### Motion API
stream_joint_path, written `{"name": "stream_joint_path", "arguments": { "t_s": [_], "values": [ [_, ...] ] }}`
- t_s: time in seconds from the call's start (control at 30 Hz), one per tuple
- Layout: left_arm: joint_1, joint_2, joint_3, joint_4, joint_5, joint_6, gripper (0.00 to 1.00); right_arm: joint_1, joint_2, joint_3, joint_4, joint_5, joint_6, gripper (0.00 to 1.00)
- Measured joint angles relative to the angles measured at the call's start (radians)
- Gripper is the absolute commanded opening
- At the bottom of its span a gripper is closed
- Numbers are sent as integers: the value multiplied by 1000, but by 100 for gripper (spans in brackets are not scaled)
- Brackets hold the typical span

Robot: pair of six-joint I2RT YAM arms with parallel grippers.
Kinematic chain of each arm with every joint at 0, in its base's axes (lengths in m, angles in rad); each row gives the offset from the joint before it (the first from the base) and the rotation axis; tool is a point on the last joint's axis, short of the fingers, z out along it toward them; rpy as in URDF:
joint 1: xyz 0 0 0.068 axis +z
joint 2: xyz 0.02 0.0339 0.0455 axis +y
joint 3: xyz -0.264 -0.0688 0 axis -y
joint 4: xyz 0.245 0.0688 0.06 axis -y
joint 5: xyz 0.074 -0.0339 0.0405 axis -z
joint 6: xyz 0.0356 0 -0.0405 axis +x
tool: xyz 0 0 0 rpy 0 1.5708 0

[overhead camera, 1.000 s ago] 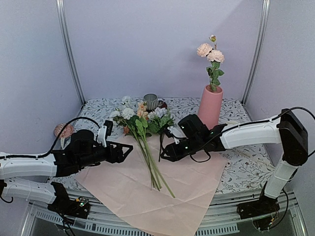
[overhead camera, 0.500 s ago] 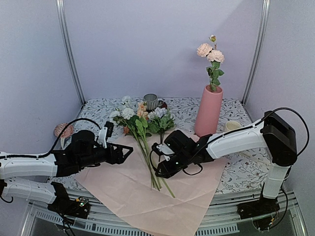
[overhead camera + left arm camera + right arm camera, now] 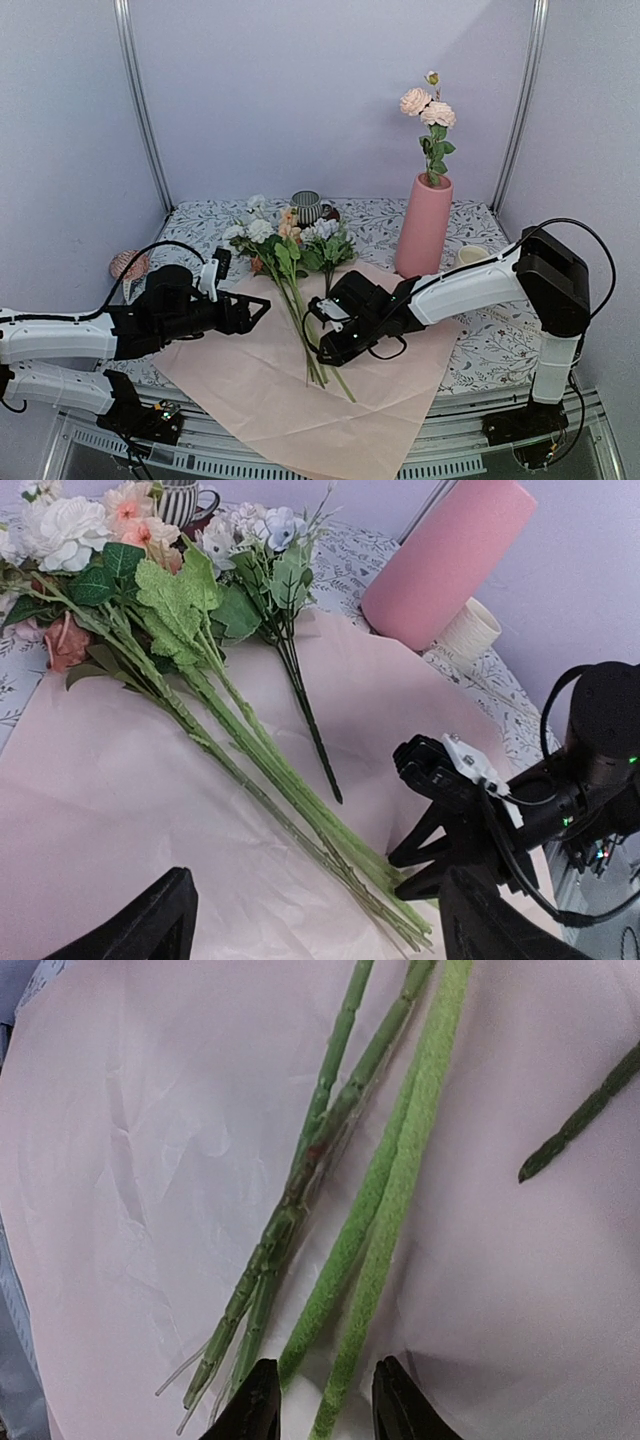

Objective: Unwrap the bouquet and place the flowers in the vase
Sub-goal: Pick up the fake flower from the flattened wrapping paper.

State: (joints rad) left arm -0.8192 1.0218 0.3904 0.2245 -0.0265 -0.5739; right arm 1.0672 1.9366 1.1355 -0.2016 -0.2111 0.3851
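Note:
The pale pink paper [image 3: 300, 400] lies flat and unfolded on the table. The flowers [image 3: 285, 250] rest on it, blooms at the far side and their long stems [image 3: 305, 330] pointing toward me. One stem of peach roses [image 3: 428, 108] stands in the tall pink vase [image 3: 425, 225]. My right gripper [image 3: 318, 340] is low over the stem ends. In the right wrist view it [image 3: 325, 1400] is open, with a fuzzy green stem [image 3: 345, 1380] in the gap, untouched by either finger. My left gripper [image 3: 258, 310] hovers wide open and holds nothing, left of the stems [image 3: 270, 770].
A striped cup [image 3: 306, 206] stands behind the blooms. A cream mug [image 3: 470, 256] sits to the right of the vase. A small pink ball-like thing [image 3: 127, 265] lies at the table's left edge. The paper's near corner overhangs the table's front edge.
My right arm has swung left and down, from beside the vase to the cut ends of the stems. The left arm and the flowers have not moved.

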Motion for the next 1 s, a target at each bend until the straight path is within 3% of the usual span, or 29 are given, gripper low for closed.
{"name": "stream_joint_path", "arguments": {
  "t_s": [0.27,0.4,0.7,1.0],
  "values": [
    [2,0,-33,9,1,-15,86,0,23,25,0,0,-5,10],
    [2,-1,-33,9,4,-20,86,2,22,25,4,1,3,4],
    [3,-7,-40,34,27,-50,86,2,-95,-19,11,98,45,3],
    [3,8,-117,174,108,-121,86,2,-130,-44,55,124,72,4]
  ]
}}
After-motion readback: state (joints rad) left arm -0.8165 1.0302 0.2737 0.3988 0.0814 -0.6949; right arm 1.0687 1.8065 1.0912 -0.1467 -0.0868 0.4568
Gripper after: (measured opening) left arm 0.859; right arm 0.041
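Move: The light green stem of the peach flower lies between the right hand's open fingertips, about 1 cm below the hand point. A second light green stem runs close along its left side, and the darker stem ends lie some 3 cm left and 2 cm back. The short dark stem's tip is about 8 cm ahead. From the left hand, the stem to be gripped is roughly 13 cm right, 2 cm back and 12 cm down. Staying low over the flattened paper, the right hand eases barely left while its partly open fingers close and pinch the one light green stem. It then lifts about 5 cm, drifting 2 cm forward, with the wrist turning slightly clockwise. The empty left hand, wide open, sinks a little and then draws back some 2 cm. ##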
